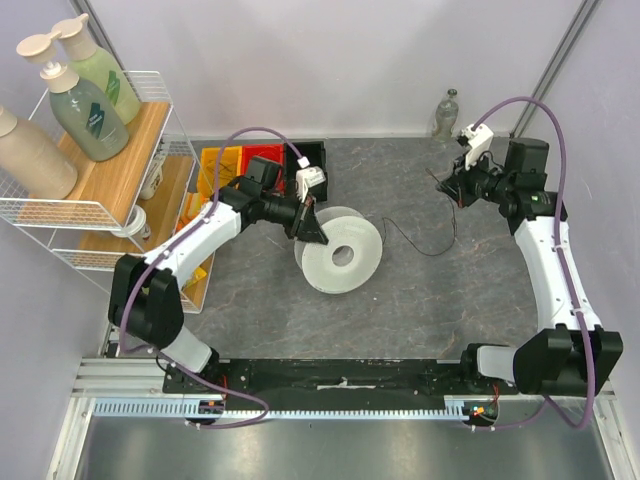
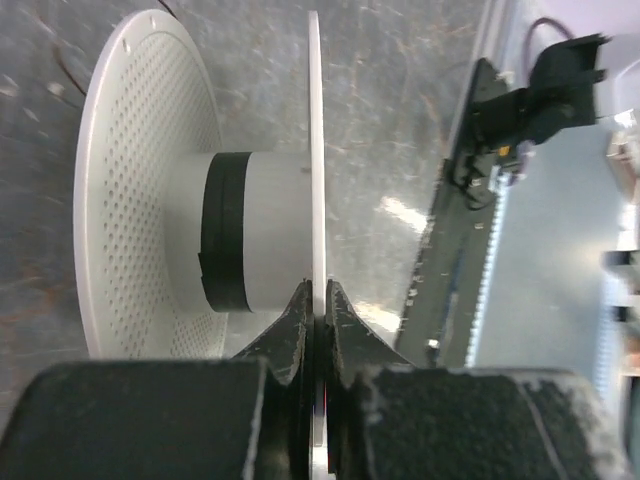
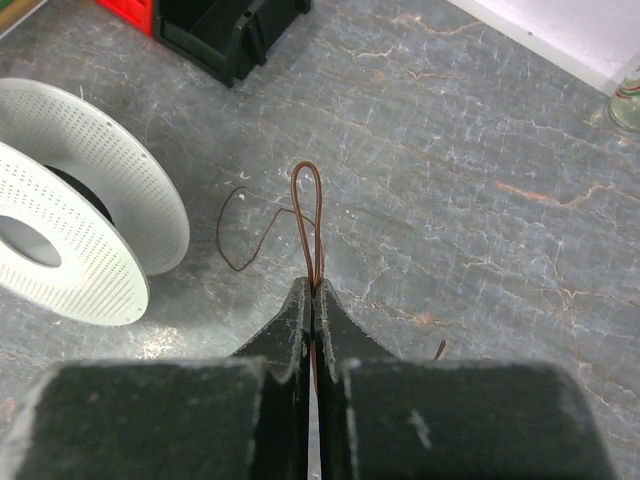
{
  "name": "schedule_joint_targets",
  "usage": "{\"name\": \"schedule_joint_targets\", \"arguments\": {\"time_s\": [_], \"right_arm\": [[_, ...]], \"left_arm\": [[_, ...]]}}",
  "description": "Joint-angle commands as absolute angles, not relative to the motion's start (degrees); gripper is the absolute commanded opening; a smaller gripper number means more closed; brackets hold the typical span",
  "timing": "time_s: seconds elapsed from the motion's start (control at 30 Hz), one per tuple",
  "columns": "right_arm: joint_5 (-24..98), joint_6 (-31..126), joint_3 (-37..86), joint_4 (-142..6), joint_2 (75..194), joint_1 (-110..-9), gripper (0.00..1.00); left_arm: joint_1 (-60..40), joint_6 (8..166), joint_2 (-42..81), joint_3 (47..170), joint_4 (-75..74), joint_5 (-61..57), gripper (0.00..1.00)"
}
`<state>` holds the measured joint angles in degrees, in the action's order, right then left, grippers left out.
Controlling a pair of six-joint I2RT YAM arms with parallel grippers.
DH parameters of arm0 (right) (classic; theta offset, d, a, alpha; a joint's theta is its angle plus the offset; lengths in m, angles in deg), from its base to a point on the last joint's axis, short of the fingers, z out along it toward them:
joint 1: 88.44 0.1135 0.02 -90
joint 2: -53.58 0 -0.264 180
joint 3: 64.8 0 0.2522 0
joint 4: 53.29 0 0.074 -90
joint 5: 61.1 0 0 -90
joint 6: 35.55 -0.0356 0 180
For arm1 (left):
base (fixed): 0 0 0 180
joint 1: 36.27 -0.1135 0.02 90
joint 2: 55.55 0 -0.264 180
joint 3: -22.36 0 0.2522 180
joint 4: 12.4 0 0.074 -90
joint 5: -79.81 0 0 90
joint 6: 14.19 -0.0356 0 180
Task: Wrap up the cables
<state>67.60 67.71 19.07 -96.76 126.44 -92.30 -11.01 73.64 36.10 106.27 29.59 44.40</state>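
Note:
A white round spool (image 1: 340, 252) stands on edge in the middle of the grey table. My left gripper (image 1: 316, 232) is shut on the rim of one flange (image 2: 315, 150), pinched between both fingertips (image 2: 300, 310). A band of black tape (image 2: 225, 230) is wound on the spool's core. The loose thin cable (image 1: 425, 253) trails right across the table to my right gripper (image 1: 452, 190). In the right wrist view that gripper (image 3: 314, 286) is shut on a narrow loop of the cable (image 3: 305, 164), with the spool (image 3: 90, 200) to its left.
A wire rack (image 1: 100, 200) with lotion bottles stands at the far left. Red, yellow and black bins (image 1: 240, 160) sit behind the left arm, the black one (image 3: 230, 30) showing in the right wrist view. A small glass bottle (image 1: 447, 112) stands by the back wall.

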Motion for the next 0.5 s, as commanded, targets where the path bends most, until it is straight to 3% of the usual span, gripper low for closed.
{"name": "schedule_joint_targets", "arguments": {"time_s": [0.0,0.13,0.47], "right_arm": [[70.8,66.2,25.4,-100.9,127.0,-92.2,0.00],[79.2,68.8,29.3,-110.2,130.7,-91.3,0.00],[79.2,74.0,21.8,-116.9,127.9,-77.2,0.00]], "left_arm": [[-7.1,57.6,29.9,110.0,37.8,35.3,0.01],[-1.7,50.5,24.7,107.8,38.1,29.5,0.02],[6.4,39.5,20.0,100.9,35.1,18.7,0.02]]}}
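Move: The left hand already pinches the white spool by its rim, with the spool's middle about 5 cm to the right, 1 cm ahead and 6 cm lower. The black bin is some 21 cm ahead of that hand, 3 cm left and 16 cm below. From the right hand, already gripping the cable's loop, the spool's middle lies roughly 22 cm left, 7 cm back and 15 cm down; the loose cable tail's tip is about 15 cm left, 2 cm ahead and 25 cm below. Still pinching the spool's rim, the left hand draws it back about 5 cm, rising slightly and sinking again, while it rolls some 30 degrees to set the flanges more upright and its fingers tip steeper down. The right hand keeps the cable loop shut in its fingers, lifts a little, then sweeps left and back some 10 cm towards the spool, dipping and turning counter-clockwise about 20 degrees. ##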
